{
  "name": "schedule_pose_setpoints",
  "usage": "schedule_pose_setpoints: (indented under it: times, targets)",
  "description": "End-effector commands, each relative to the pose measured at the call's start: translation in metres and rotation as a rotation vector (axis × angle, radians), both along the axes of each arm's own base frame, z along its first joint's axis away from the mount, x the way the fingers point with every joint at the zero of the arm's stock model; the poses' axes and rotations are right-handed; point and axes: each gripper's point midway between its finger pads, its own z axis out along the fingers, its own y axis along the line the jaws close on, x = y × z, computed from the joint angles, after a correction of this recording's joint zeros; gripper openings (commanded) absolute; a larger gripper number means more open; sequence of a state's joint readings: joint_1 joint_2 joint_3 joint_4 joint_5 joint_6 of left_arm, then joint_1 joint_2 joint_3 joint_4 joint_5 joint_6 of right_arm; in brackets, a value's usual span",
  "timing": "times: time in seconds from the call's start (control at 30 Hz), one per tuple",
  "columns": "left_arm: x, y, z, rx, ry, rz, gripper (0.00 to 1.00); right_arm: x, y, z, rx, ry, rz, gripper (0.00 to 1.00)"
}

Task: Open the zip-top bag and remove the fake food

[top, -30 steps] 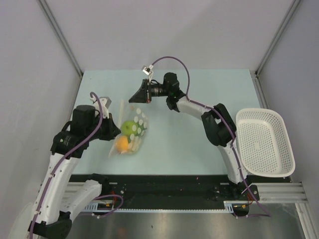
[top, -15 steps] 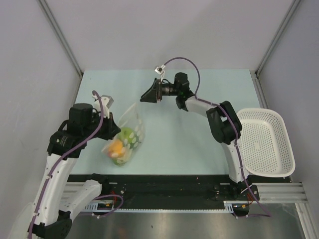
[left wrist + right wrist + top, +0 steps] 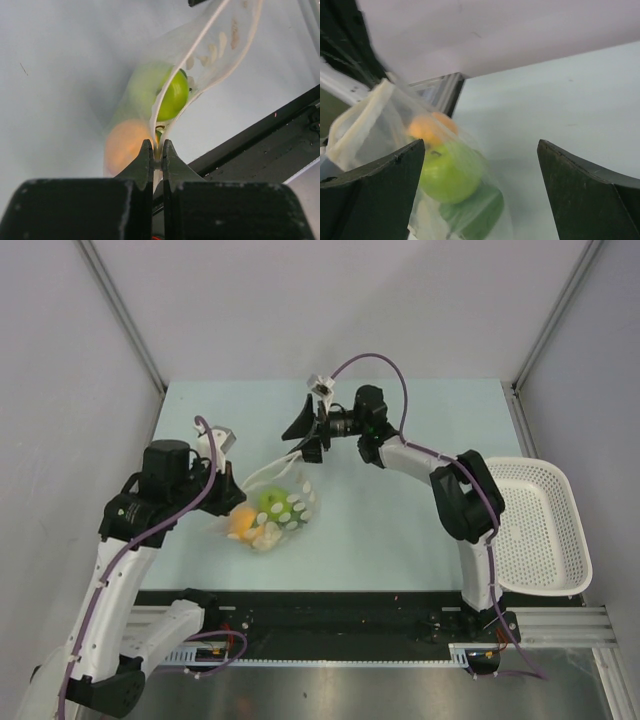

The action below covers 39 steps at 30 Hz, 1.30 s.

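The zip-top bag [image 3: 283,502] is clear with white specks and hangs from my left gripper [image 3: 226,486], which is shut on its top edge [image 3: 156,148]. Inside show an orange fruit [image 3: 243,523] and a lime green fruit [image 3: 271,501]; both also show in the left wrist view, the green one [image 3: 173,95] above the orange one [image 3: 125,150]. My right gripper [image 3: 307,434] is open just above and right of the bag's mouth. In the right wrist view its gripper [image 3: 481,145] is open wide around empty air, with the bag [image 3: 380,120], the orange fruit [image 3: 426,128], the lime green fruit [image 3: 451,172] and a dark green fruit [image 3: 476,214] below and left.
A white mesh basket [image 3: 570,540] sits at the table's right edge. The pale green table [image 3: 400,530] ends at a black rail [image 3: 350,605] along the front. Grey walls close in the left, back and right.
My left gripper has swung the bag up and right, so it now stretches toward my right gripper. My right gripper has shifted slightly right and turned, staying open.
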State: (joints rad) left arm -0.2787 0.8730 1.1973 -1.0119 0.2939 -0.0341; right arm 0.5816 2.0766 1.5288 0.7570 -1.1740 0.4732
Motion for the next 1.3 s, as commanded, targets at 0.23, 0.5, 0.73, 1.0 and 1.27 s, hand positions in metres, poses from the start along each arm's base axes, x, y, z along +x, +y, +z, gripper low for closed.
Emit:
schedule_pose_setpoints:
  times: [0.23,0.5,0.73,1.0,1.27]
  targets:
    - [0.012,-0.011,0.012,-0.047,-0.033,-0.022,0.00,0.049,-0.055,-0.007,-0.156,-0.128,-0.285,1.00]
    - [0.011,-0.014,0.008,-0.054,-0.015,-0.039,0.00,-0.003,-0.019,-0.004,-0.045,-0.145,-0.008,1.00]
    - [0.009,-0.016,0.006,-0.063,-0.006,-0.046,0.00,-0.033,0.006,0.003,0.004,-0.182,0.081,1.00]
    - [0.007,-0.014,0.004,-0.064,0.011,-0.025,0.00,-0.045,0.009,0.011,0.058,-0.113,0.166,0.35]
    - [-0.008,-0.008,-0.005,-0.072,0.109,0.036,0.00,-0.015,0.018,0.016,0.090,-0.046,0.071,0.00]
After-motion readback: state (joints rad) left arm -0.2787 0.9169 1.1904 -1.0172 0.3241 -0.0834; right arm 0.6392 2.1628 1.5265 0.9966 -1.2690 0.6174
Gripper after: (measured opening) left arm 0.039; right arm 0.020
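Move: The free far corner of the zip-top bag's rim hangs just outside the right hand's rear finger, about 4 cm back, 1 cm left and 2 cm below the point between the wide-open fingers. The green apple in the bag lies some 9 cm back, 7 cm left and 9 cm down from this hand; the orange is about 12 cm back, 13 cm left and 12 cm down. From the left hand, still pinching the rim's near end, that corner is about 10 cm forward, 13 cm right and 2 cm down. Pinches the bag's far rim corner with the right fingers, which stay wide open until they shut on it at the end. Before that the right hand swings about 5 cm forward and 5 cm right, dipping and turning clockwise, then sweeps back some 9 cm and left about 7 cm to the rim, turning back counter-clockwise roughly 25 degrees. The left hand keeps its pinch, sinking about a centimetre. ##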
